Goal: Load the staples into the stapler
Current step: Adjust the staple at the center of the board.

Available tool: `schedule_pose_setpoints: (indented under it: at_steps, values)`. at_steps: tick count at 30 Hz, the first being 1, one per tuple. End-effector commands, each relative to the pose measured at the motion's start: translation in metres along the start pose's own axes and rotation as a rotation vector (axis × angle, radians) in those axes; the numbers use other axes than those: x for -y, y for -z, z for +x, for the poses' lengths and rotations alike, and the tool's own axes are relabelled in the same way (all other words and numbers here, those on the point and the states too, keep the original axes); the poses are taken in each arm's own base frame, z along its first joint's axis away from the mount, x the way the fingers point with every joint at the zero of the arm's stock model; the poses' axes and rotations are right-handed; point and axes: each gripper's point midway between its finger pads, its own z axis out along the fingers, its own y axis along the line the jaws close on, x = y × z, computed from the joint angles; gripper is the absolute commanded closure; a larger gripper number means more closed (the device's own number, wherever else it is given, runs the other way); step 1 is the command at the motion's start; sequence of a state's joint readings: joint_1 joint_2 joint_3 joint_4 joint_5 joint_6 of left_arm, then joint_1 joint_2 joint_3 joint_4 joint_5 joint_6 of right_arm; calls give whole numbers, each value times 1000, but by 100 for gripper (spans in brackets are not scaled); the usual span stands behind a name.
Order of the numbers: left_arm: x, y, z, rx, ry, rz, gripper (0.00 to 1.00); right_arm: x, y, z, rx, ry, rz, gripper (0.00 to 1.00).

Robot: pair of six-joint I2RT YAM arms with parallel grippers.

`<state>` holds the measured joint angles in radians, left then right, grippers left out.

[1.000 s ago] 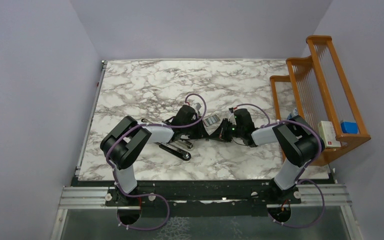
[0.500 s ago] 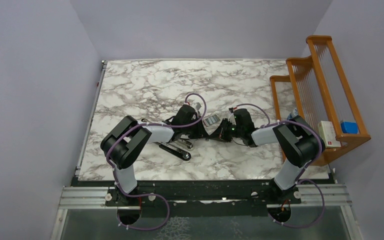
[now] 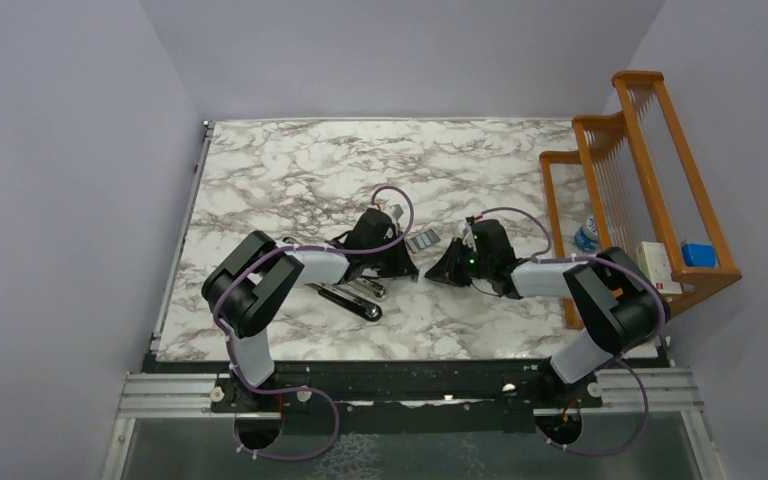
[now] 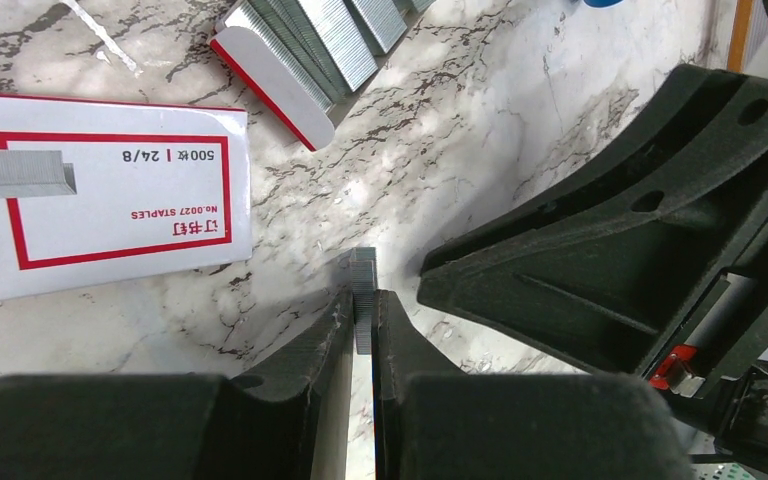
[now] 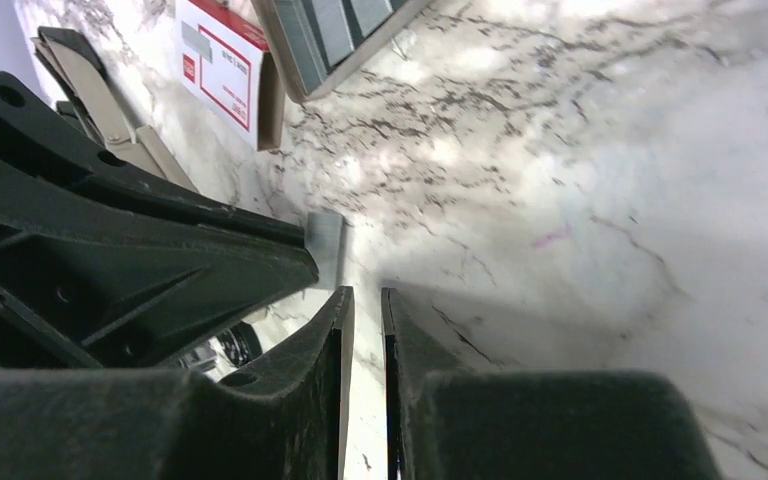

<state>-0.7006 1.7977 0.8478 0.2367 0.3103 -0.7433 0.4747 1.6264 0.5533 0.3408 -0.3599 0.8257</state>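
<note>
My left gripper is shut on a short silvery strip of staples, which pokes out past the fingertips just above the marble. My right gripper faces it from the right, jaws a narrow gap apart with nothing between them; the held strip shows just beyond its tips. In the top view the two grippers stand a little apart at mid-table. The black stapler lies opened out under the left forearm. More staples lie in an open tray.
The white-and-red staples box lies left of the held strip. A wooden rack stands along the table's right edge with a small box and a blue block on it. A blue-and-white cylinder sits by the rack.
The right gripper has opened off the strip and drawn back to the right, its arm swinging outward. The left gripper stays shut on the strip in the same place.
</note>
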Motion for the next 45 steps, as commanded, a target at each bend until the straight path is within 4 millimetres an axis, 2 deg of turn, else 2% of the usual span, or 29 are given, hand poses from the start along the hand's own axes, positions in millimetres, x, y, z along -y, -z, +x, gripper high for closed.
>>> schedule_pose_setpoints:
  at_steps: [1, 4, 8, 12, 16, 18, 21, 25, 28, 31, 35, 39, 42, 45]
  values:
    - [-2, -2, 2, -19, -19, -17, 87, 57, 16, 30, -40, 3, 218, 79]
    - [0, 1, -1, -14, -33, -21, 87, 48, 22, 20, 3, 16, 199, 79]
    - [2, 9, -16, 11, -80, -76, 87, 43, 37, -1, 86, 46, 249, 79]
    - [3, 20, -33, 48, -143, -134, 86, 39, 70, -47, 258, 107, 389, 78]
    - [4, 27, -44, 53, -228, -182, 86, 27, 119, -99, 453, 176, 517, 77]
    - [3, 29, -48, 52, -286, -226, 86, 13, 144, -120, 536, 204, 538, 76]
    - [5, 31, -55, 50, -379, -290, 85, -26, 187, -154, 657, 213, 490, 75]
    - [7, 32, -58, 43, -498, -377, 85, -93, 245, -184, 818, 295, 341, 71]
    - [9, 32, -57, 39, -581, -433, 85, -135, 280, -195, 905, 386, 230, 69]
    - [11, 30, -54, 31, -672, -492, 85, -160, 308, -200, 973, 443, 172, 66]
    - [14, 28, -50, 19, -779, -566, 85, -175, 333, -201, 1029, 462, 139, 61]
    - [19, 27, -47, 16, -885, -631, 85, -186, 347, -201, 1045, 446, 111, 59]
    - [15, 26, -39, -10, -971, -695, 85, -196, 359, -201, 1062, 440, 80, 59]
    - [25, 23, -39, -4, -1028, -709, 85, -204, 367, -203, 1078, 452, 66, 59]
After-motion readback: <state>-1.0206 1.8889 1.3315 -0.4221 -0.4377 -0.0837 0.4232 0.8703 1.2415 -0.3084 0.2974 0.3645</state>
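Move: Between the left fingers, right at the hand point, the staple strip is already held a few centimetres above the table. From that hand the staple tray lies about 7 cm ahead and 1 cm right, the white staple box some 5 cm ahead and 5 cm left, and the silver stapler's middle roughly 17 cm left and 2 cm ahead. From the right hand the strip is about 3 cm left, level with it, and the tray 7 cm ahead and 2 cm left. Keeping its pinch on the staple strip, the left hand lifts about 6 cm and reaches some 3.5 cm forward, then sinks and draws back about 2 cm each, rolling its left side up as the fingers swing from pointing right to mostly forward and down. The right hand, already clear, slides right away from the strip, then climbs about 40 cm, tilting its fingers up and opening wider. ##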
